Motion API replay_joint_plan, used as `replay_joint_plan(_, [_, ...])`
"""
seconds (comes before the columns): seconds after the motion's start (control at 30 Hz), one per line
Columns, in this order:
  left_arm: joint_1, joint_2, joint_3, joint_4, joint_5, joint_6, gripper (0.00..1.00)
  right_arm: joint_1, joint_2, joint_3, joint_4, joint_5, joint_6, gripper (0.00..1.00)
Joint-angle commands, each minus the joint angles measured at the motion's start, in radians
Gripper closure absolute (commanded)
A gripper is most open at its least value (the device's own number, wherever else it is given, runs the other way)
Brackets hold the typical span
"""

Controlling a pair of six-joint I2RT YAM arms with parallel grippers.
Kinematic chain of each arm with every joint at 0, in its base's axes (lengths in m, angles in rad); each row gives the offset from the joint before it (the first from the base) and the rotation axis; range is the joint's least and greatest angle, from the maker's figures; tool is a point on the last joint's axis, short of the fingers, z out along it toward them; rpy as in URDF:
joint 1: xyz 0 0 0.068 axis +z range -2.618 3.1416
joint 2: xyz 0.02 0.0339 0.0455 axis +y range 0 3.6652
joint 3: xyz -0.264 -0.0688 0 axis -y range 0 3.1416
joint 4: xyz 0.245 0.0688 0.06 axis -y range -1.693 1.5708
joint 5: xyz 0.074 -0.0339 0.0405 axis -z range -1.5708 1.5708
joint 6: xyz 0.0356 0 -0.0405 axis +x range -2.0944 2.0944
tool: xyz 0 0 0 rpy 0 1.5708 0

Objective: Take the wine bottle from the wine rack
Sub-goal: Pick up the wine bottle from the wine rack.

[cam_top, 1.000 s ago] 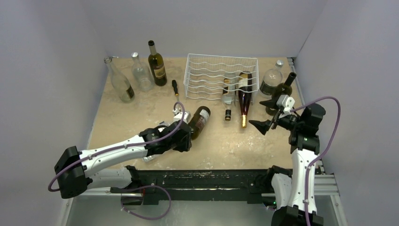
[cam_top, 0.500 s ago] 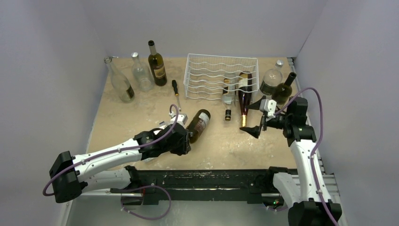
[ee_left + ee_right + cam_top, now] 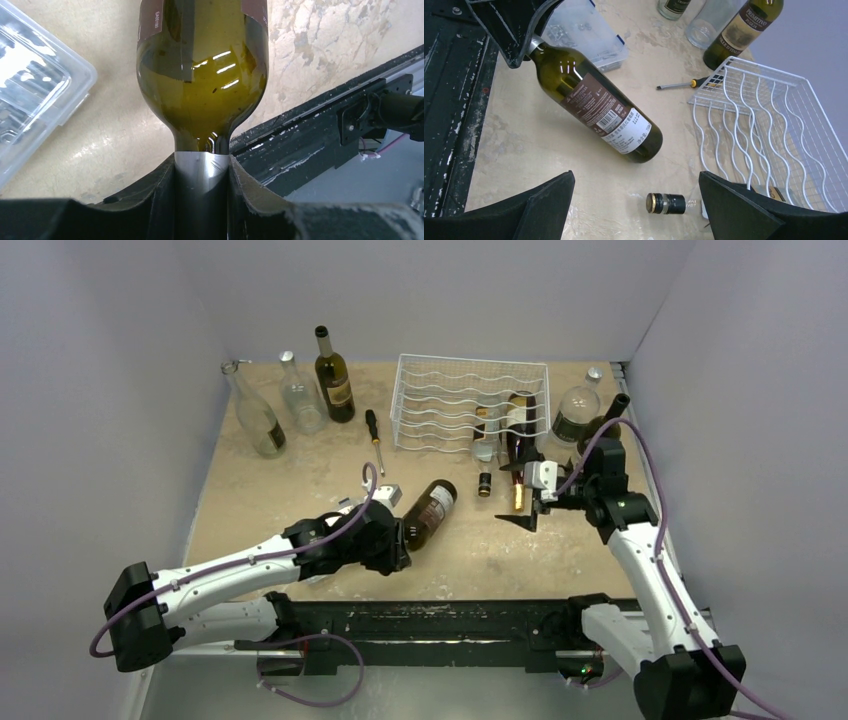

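The white wire wine rack (image 3: pixel 440 400) stands at the back of the table. A dark red wine bottle (image 3: pixel 518 435) lies in it, gold-capped neck poking out the front. A clear bottle (image 3: pixel 484 445) with a black cap (image 3: pixel 666 203) lies beside it. My right gripper (image 3: pixel 508 495) hovers open in front of those necks, with the cap just ahead between its fingers in the right wrist view (image 3: pixel 636 173). My left gripper (image 3: pixel 201 160) is shut on the foil neck of an olive-green wine bottle (image 3: pixel 202 75), which it holds tilted, neck up, off the rack.
A clear plastic box (image 3: pixel 35 85) sits by the left gripper. A screwdriver (image 3: pixel 373 435) lies left of the rack. Three bottles (image 3: pixel 333 380) stand at the back left, and a round clear bottle (image 3: pixel 575 415) and a dark one stand right of the rack.
My right arm has swung left and forward, from beside the right-hand bottles to in front of the rack's bottle necks. The left gripper has shifted slightly with the green bottle.
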Motion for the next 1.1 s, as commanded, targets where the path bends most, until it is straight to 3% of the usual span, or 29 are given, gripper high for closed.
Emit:
replay_joint_plan(0.0, [-0.007, -0.018, 0.01, 0.075, 0.059, -0.037, 1.0, 0.044, 0.011, -0.005, 0.075, 0.035, 0.006, 0.01])
replay_joint_plan(0.63, [-0.007, 0.046, 0.025, 0.122, 0.196, -0.117, 1.0, 0.317, 0.018, -0.156, 0.159, 0.24, -0.135, 0.01])
replay_joint_plan(1.07, [-0.007, 0.119, 0.066, 0.139, 0.252, -0.126, 1.0, 0.527, 0.042, -0.228, 0.373, 0.446, -0.102, 0.01])
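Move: The wine bottle hangs in the left gripper by its neck, slanting out to the right with its base up; its middle is about 5 cm ahead, 6 cm right and 7 cm above the left hand. The open right gripper waits about 9 cm ahead, 19 cm right and 11 cm above that hand. From the right hand the bottle's middle is about 13 cm left, 4 cm back and 4 cm lower. Some 16 cm below the right hand, the black cap sits 10 cm ahead, 1 cm left, and the gold neck 7 cm ahead, 5 cm right. Bring the wide-open right gripper down some 8 cm and left about 7 cm, drawing it slightly back, towards the bottle's body, dipping its fingertips and swinging them back as it goes. Keep the left fingers pinched on the neck and carry the bottle about 4 cm right and back to meet it, tilting that wrist some 10 degrees. ##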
